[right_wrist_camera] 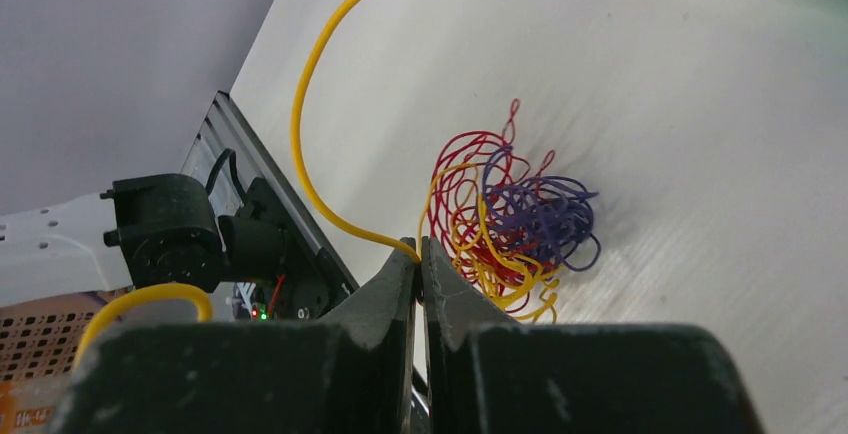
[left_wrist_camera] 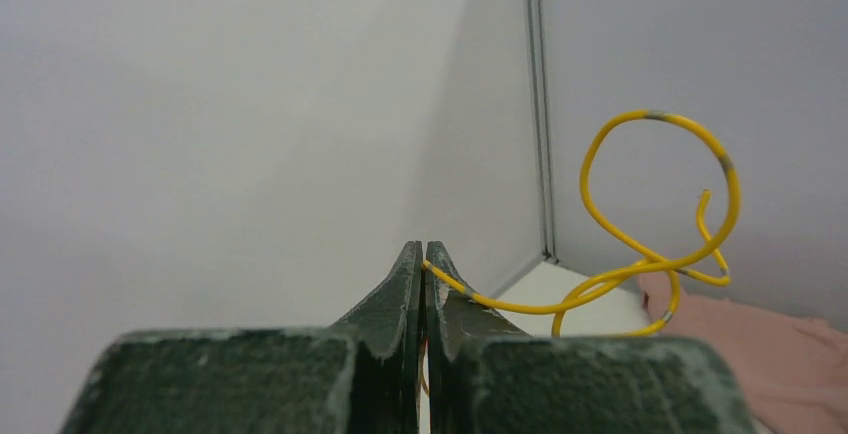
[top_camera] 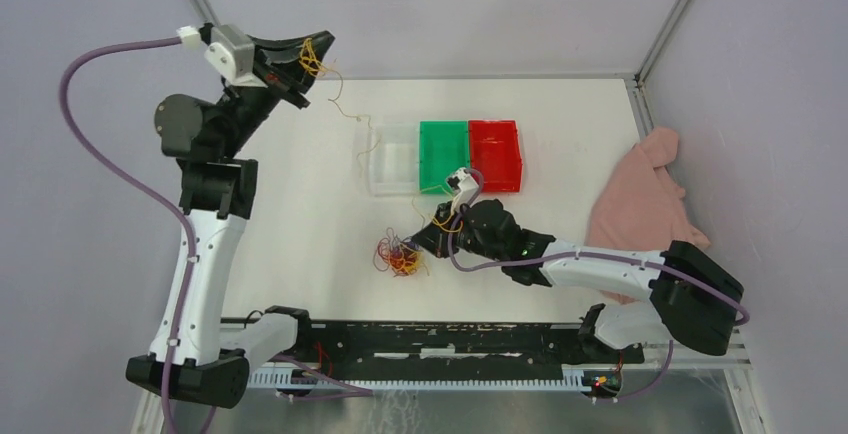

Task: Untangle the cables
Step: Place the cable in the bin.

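Observation:
The cables lie as a tangle [top_camera: 400, 254] of red, yellow and dark purple wire on the white table, left of my right gripper [top_camera: 428, 238]. In the right wrist view the red loops [right_wrist_camera: 468, 154], purple loops [right_wrist_camera: 540, 214] and yellow loops [right_wrist_camera: 510, 279] sit just beyond my right gripper [right_wrist_camera: 419, 246], whose jaws are pinched on a yellow cable [right_wrist_camera: 300, 154] that arcs up and away. My left gripper [top_camera: 312, 58] is raised high at the back left. It [left_wrist_camera: 425, 250] is shut on a yellow cable [left_wrist_camera: 537, 310] that curls into a loop to its right.
A clear bin [top_camera: 393, 159], a green bin [top_camera: 444, 154] and a red bin [top_camera: 497, 154] stand side by side at mid-table. A pink cloth [top_camera: 645, 194] lies at the right edge. A black rail [top_camera: 430, 339] runs along the near edge.

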Controlling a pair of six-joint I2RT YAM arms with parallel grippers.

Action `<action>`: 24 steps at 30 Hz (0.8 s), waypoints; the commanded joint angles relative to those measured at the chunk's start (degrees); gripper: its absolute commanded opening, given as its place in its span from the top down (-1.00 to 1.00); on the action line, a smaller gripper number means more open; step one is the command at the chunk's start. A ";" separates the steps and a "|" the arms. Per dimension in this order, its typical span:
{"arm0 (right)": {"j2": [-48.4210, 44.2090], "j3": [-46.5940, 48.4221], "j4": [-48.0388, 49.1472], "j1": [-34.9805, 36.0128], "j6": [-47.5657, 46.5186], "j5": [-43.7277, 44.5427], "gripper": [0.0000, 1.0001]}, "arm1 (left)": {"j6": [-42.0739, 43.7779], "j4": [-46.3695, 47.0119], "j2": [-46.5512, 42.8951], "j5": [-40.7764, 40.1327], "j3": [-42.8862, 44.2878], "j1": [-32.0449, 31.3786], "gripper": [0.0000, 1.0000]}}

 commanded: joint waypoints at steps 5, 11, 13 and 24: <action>-7.08 -5.16 -3.47 -0.18 1.93 -1.95 0.81 | -0.30 1.91 2.86 -1.32 -9.13 -1.14 0.94; -9.34 -5.83 -5.79 -0.13 1.86 -0.86 0.81 | 0.73 2.41 9.51 -3.08 -11.24 -3.24 0.94; -10.26 -5.98 -6.42 -0.16 1.62 -0.11 0.81 | 1.43 2.80 12.21 -3.36 -11.43 -3.95 0.94; -15.61 -6.54 -11.63 -0.20 -0.47 3.39 0.83 | 6.92 1.72 25.85 -3.74 -6.57 -5.89 0.94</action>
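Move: The left hand, high up with the yellow cable pinched, has the clear bin about 18 cm ahead, 7 cm right and 55 cm below. The green bin is level with the clear one and 19 cm to this hand's right; the cable tangle is 5 cm back and 10 cm right. From the right hand, the clear bin is some 25 cm ahead, 7 cm left and 12 cm below, the tangle 3 cm ahead and 5 cm left. Left hand lowers its yellow cable about 23 cm, reaching forward towards the clear bin; right hand eases rightward. ##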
